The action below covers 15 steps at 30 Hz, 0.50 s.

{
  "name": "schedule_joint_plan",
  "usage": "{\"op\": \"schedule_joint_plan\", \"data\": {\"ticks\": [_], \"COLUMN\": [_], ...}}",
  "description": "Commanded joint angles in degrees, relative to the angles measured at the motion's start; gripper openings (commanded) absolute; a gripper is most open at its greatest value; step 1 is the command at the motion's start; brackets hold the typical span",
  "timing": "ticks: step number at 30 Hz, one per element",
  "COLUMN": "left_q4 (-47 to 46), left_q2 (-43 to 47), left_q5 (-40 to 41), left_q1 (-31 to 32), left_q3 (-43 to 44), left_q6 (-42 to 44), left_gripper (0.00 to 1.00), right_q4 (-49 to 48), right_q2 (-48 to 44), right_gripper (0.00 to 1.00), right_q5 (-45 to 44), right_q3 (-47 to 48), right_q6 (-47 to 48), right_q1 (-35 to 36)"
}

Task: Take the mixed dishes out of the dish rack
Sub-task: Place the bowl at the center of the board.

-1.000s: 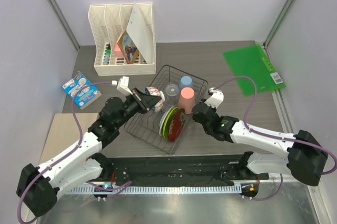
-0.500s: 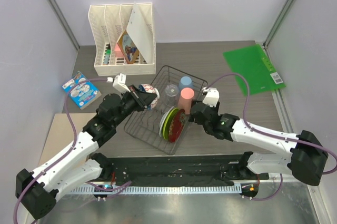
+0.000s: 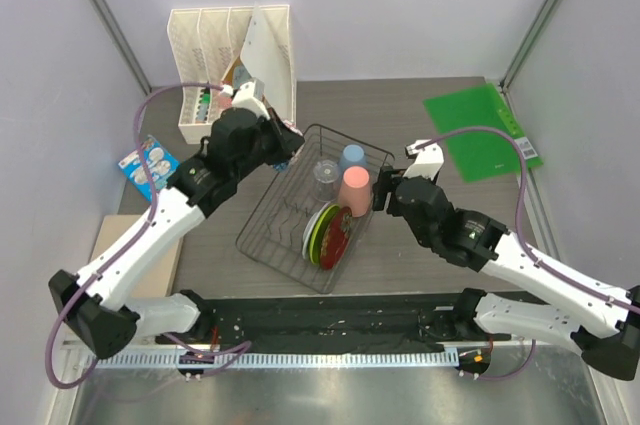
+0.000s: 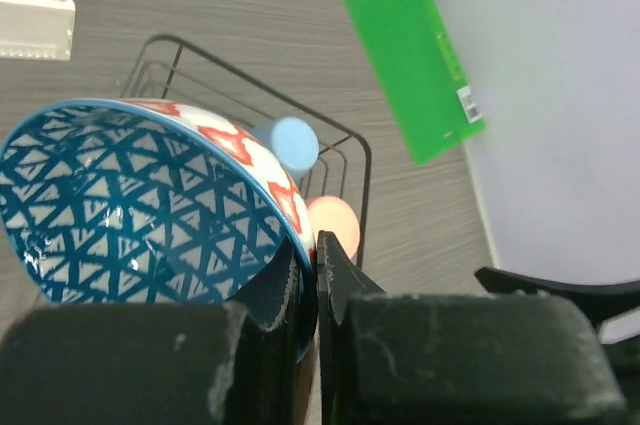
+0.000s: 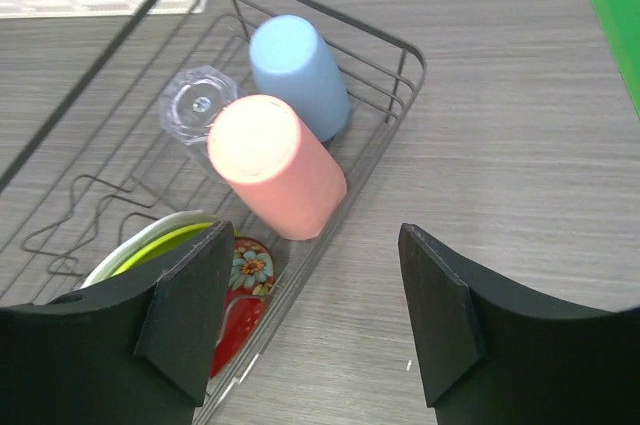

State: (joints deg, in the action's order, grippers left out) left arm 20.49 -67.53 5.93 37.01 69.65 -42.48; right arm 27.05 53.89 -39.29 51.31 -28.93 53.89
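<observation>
The black wire dish rack sits mid-table. A pink cup, a blue cup and a clear glass tumbler stand upside down in its far right corner. A green-rimmed plate and a red patterned plate stand on edge at its near right. My left gripper is shut on the rim of the small blue patterned bowl, held in the air over the rack's far left corner. My right gripper hangs open and empty just right of the pink cup, outside the rack wall.
A white slotted file organizer stands at the back left, close behind my left gripper. A green folder lies at the back right. A blue packet and a tan board lie at the left.
My left arm has lifted the bowl out of the rack, up and toward the back. My right gripper has opened and drawn back a little to the right of the rack.
</observation>
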Motion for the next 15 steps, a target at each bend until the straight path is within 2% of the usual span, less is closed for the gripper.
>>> {"op": "schedule_joint_plan", "data": {"ticks": [1,4,7,10,15], "left_q4": [10.96,16.85,20.63,18.98,13.88], "left_q2": [-7.08,-11.39,-11.23,-7.20,0.63], "left_q5": [-3.81,-8.63,-6.39,-1.72,-1.10], "left_q1": [0.60,2.26,5.16,9.91,18.60], "left_q3": [12.42,19.11,20.97,17.12,7.44], "left_q6": [7.57,15.39,23.48,31.19,45.97], "left_gripper": [0.00,0.00,0.00,0.00,0.00], "right_q4": [-3.32,-3.58,-3.67,-2.36,4.50], "right_q2": [-0.98,-2.29,-5.01,-6.60,-2.66], "right_gripper": [0.71,0.71,0.71,0.72,0.72], "right_q5": [2.03,0.62,-1.83,-3.51,-8.43], "right_q3": [-0.51,-0.16,1.16,4.40,13.79], "right_q6": [3.97,2.74,2.82,3.61,5.10], "right_q1": [0.34,0.25,0.25,0.25,0.25]}}
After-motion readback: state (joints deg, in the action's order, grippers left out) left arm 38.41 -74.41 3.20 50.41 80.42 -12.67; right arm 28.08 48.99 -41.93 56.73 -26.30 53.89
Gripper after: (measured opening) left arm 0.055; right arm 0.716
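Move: The bowl is already pinched in the left hand high over the rack's far left part; the open right gripper waits about 16 cm to the right, 6 cm nearer the base and 8 cm lower. Some 24 cm below the left hand, the pink cup lies 10 cm right and 1 cm back, the plates 4 cm right and 11 cm back. From the right hand the bowl is 6 cm ahead, 16 cm left, 7 cm up. The bowl, still pinched at its rim, is swung by the left hand back and to the right over the rack, towards the open right gripper: briefly a little forward, then about 7 cm back in all, 5 cm right and slightly down, while the wrist turns clockwise and rolls its left side up, each some 30 degrees. The right hand rises about 6 cm beside the rack, empty and open. ##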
